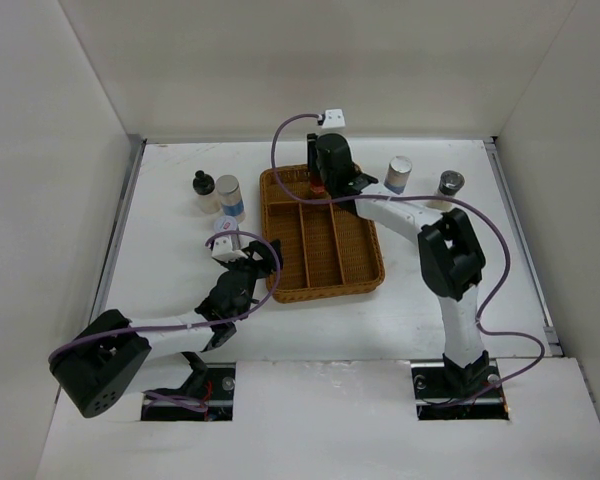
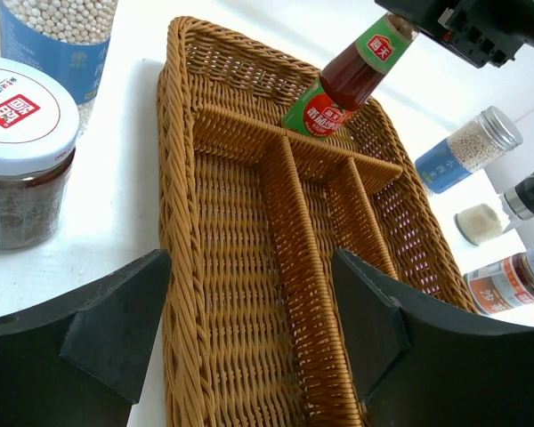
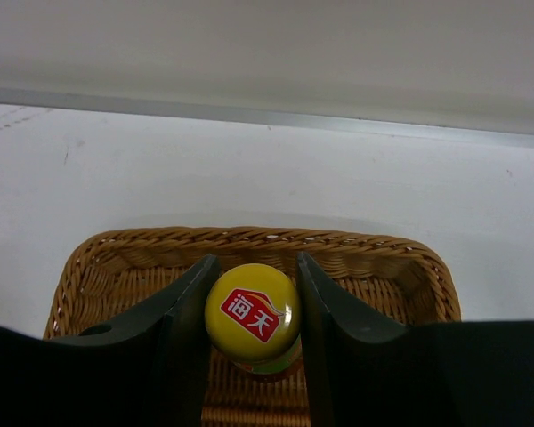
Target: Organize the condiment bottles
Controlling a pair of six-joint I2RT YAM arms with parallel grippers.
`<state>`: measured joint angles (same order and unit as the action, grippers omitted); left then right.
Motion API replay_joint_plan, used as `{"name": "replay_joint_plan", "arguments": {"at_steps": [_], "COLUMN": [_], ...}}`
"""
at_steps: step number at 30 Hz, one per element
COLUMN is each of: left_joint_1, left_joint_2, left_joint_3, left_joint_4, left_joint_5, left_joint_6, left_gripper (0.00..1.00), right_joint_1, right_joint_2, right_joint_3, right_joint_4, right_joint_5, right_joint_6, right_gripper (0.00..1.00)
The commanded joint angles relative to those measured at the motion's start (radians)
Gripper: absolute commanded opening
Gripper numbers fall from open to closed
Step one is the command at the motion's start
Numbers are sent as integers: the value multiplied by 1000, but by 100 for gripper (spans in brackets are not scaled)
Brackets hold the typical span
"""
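My right gripper (image 3: pixel 253 307) is shut on the yellow cap of the brown sauce bottle (image 3: pixel 253 313), which stands in the far cross compartment of the wicker tray (image 1: pixel 370 270). In the left wrist view this sauce bottle (image 2: pixel 347 80) shows its red and green label behind the divider. My left gripper (image 2: pixel 249 294) hangs open over the tray's left compartment (image 2: pixel 231 231) with nothing between its fingers. A white-lidded jar (image 2: pixel 22 151) and a blue-labelled shaker (image 2: pixel 62 36) stand left of the tray. A black-capped jar (image 1: pixel 203 185) is beside them.
Right of the tray stand a silver-lidded shaker (image 2: pixel 467 147), a black-capped bottle (image 2: pixel 507 209) and a red-labelled jar (image 2: pixel 507 280). The tray's three long compartments hold nothing. White walls close the table at the back and sides.
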<state>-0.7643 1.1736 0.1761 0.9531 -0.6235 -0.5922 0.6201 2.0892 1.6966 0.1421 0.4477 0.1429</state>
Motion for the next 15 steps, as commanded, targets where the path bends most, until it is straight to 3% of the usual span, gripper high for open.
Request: {"name": "replay_joint_plan", "arguments": {"at_steps": [1,5,12,15], "left_joint_1": [0,0,-2,0], "left_joint_2": [-8,-5,-5,-3], "left_joint_3": [-9,-7,-7,-6], "left_joint_4": [38,38,38,38], "left_joint_5": [11,11,18,18], "left_joint_6": [-14,-14,-14,-14], "left_gripper": [72,72,72,72], "right_joint_1": [22,23,25,25], "right_joint_2": [-11,-20,-67,-115], "right_joint_3": [-15,-32,-54,-69], "right_joint_4": [134,134,139,142], "right_joint_5": [9,6,9,6], "right_joint_6": [27,41,43,44], "right_gripper": [23,26,65,73]}}
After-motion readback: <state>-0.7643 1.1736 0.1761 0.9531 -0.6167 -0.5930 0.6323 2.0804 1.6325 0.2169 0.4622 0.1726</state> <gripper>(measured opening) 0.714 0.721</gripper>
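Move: The right hand holds the sauce bottle upright by its neck and cap, the bottle's middle some 6 cm below the hand, over the basket's far crosswise compartment, which lies straight below by about 12 cm. On the table, the right peppercorn jar stands level with it about 18 cm to the right, and the left peppercorn jar about 19 cm to the left and 6 cm back. From the left hand, that compartment lies roughly 22 cm ahead, 12 cm to the right and 6 cm lower. The right hand stays almost in place above the basket's far compartment with the bottle already set down in it, keeps its grip at first, then spreads its fingers from about half to nearly three-quarters open and lets go of the cap on both sides. As they part, it eases down about 1 cm and a touch back towards the base, the fingers still pointing forward and slightly down, so that the open pads straddle the yellow cap. ##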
